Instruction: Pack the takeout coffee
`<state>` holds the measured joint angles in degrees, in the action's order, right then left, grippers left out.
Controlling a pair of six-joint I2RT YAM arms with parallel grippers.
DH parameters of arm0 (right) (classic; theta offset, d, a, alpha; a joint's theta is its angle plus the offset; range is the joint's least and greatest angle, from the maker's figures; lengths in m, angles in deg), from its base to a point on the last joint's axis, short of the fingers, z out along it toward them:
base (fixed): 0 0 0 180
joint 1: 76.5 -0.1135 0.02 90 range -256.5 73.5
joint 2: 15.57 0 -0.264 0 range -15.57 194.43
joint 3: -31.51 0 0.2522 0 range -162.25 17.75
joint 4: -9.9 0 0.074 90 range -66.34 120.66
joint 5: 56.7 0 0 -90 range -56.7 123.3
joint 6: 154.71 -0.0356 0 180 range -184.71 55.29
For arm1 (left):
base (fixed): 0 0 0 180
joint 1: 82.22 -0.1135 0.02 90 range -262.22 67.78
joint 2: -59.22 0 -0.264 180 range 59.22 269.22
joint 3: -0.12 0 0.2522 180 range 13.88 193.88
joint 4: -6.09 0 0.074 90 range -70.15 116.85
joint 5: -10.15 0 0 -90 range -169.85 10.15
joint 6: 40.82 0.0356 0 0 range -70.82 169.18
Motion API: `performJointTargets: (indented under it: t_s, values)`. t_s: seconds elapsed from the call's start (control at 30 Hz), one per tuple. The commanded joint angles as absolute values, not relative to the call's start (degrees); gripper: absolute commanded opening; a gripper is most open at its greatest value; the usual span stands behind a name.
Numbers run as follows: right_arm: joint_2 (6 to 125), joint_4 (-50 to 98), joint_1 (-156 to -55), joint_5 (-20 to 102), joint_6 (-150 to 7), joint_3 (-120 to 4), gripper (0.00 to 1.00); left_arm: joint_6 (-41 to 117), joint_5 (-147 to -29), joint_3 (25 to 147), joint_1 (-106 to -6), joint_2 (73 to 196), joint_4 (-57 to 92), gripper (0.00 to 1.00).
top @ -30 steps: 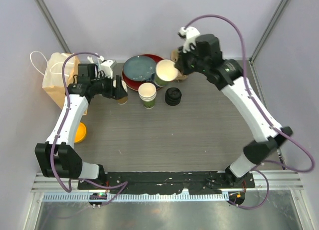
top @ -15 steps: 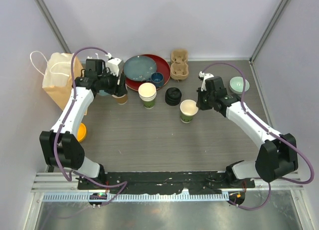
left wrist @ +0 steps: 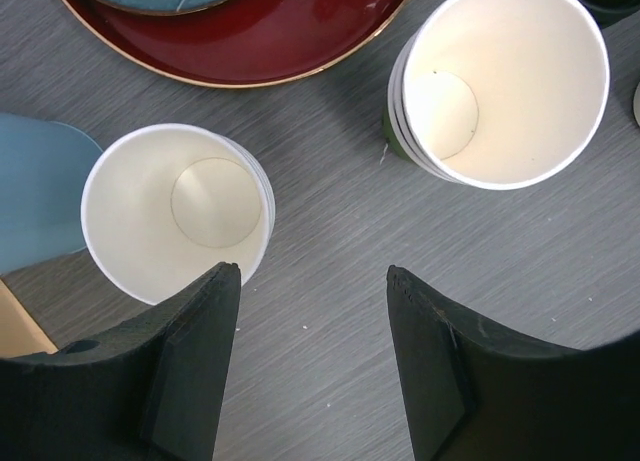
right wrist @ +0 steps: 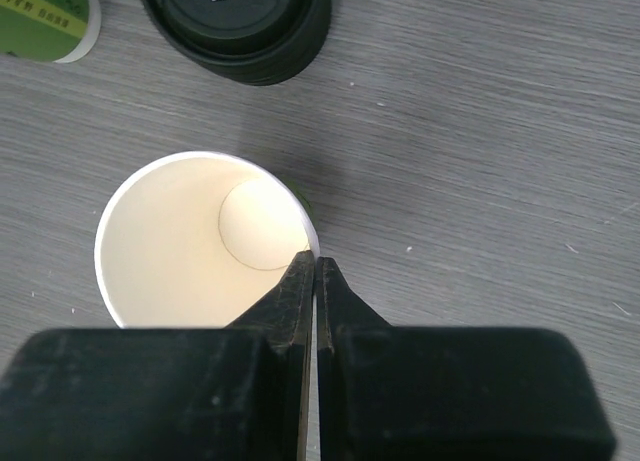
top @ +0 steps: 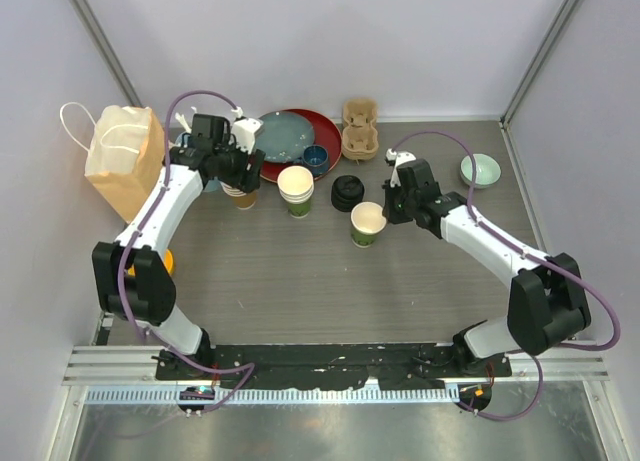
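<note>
A single green-sided paper cup (top: 367,224) (right wrist: 190,251), cream inside, is upright at the middle of the table. My right gripper (top: 386,210) (right wrist: 315,263) is shut on its right rim, one finger inside the cup and one outside. Black round lids (top: 347,193) (right wrist: 240,21) lie stacked just behind it. My left gripper (top: 243,174) (left wrist: 313,277) hangs open above the table between a brown-sided stack of cups (top: 239,193) (left wrist: 175,216) and a green-sided stack (top: 296,189) (left wrist: 500,81). Its left finger (left wrist: 190,361) overlaps the brown stack's rim in the wrist view.
A paper bag (top: 125,156) stands at the far left. At the back are a red plate (top: 325,131) under a blue plate (top: 280,136), a small blue cup (top: 316,161) and a cardboard cup carrier (top: 360,131). A pale green bowl (top: 480,169) sits at the right, a light-blue cup (left wrist: 30,201) beside the brown stack.
My right gripper has carried the green cup from high at the back down to mid-table, then a little left. My left gripper has shifted right, over the brown stack.
</note>
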<state>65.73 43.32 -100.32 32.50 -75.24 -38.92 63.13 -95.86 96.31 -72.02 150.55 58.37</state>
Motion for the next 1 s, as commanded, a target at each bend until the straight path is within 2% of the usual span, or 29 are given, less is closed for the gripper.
performJointTargets:
  t_s: [0.0,0.13,0.23,0.27,0.33,0.37,0.47,0.63,0.8,0.97]
  values:
    - [66.69,43.08,-101.82,30.14,-75.96,-41.40,0.01,64.99,-93.38,99.48,-71.59,151.51,58.26,0.64]
    - [66.87,45.45,-102.08,30.14,-75.61,-42.72,0.03,66.23,-91.72,99.66,-71.58,152.47,58.26,0.62]
    - [67.31,48.08,-102.43,32.07,-75.08,-45.00,0.29,66.84,-91.27,100.27,-71.58,153.79,58.34,0.59]
    - [67.40,48.79,-102.61,32.59,-75.08,-46.48,0.42,66.93,-91.36,100.53,-71.58,154.66,58.52,0.57]
    - [67.05,50.20,-102.70,35.66,-75.26,-47.99,0.49,67.28,-91.36,101.85,-71.50,155.72,59.13,0.55]
    - [66.52,50.38,-102.78,35.85,-75.43,-49.12,0.56,67.37,-91.36,102.38,-71.41,156.16,59.40,0.52]
    - [65.29,50.99,-102.78,36.03,-75.35,-50.89,0.60,68.16,-92.41,103.87,-71.32,158.18,60.28,0.50]
    - [64.76,52.48,-102.70,34.71,-74.29,-51.68,0.61,68.78,-93.12,105.89,-71.14,161.69,61.68,0.43]
    - [64.32,53.19,-102.61,34.36,-73.94,-51.07,0.60,69.13,-92.15,108.27,-71.15,164.25,63.79,0.30]
    - [63.97,53.10,-102.70,34.09,-73.77,-51.07,0.60,69.13,-92.24,108.71,-71.14,164.87,64.67,0.13]
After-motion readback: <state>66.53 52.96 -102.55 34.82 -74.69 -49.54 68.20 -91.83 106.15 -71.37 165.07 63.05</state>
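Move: The brown cup stack stands about 5 cm ahead of the left hand and 4 cm to its left, its middle some 12 cm lower; the green cup stack is 14 cm to the right of it and 2 cm nearer, the blue container 8 cm left and 4 cm beyond. The right hand already pinches a single cup's rim, the cup's middle 4 cm left, 1 cm back and 5 cm down; the black lids sit 8 cm ahead, 8 cm left, 8 cm below. Bring the left gripper down about 5 cm and forward some 3–4 cm to the near right side of the brown stack's rim, closing the fingers from well open to nearly shut with the rim between them. Meanwhile nudge the right hand slightly left, open its fingers to let go of the single cup, then lift about 4.5 cm while drifting left over the cup. ##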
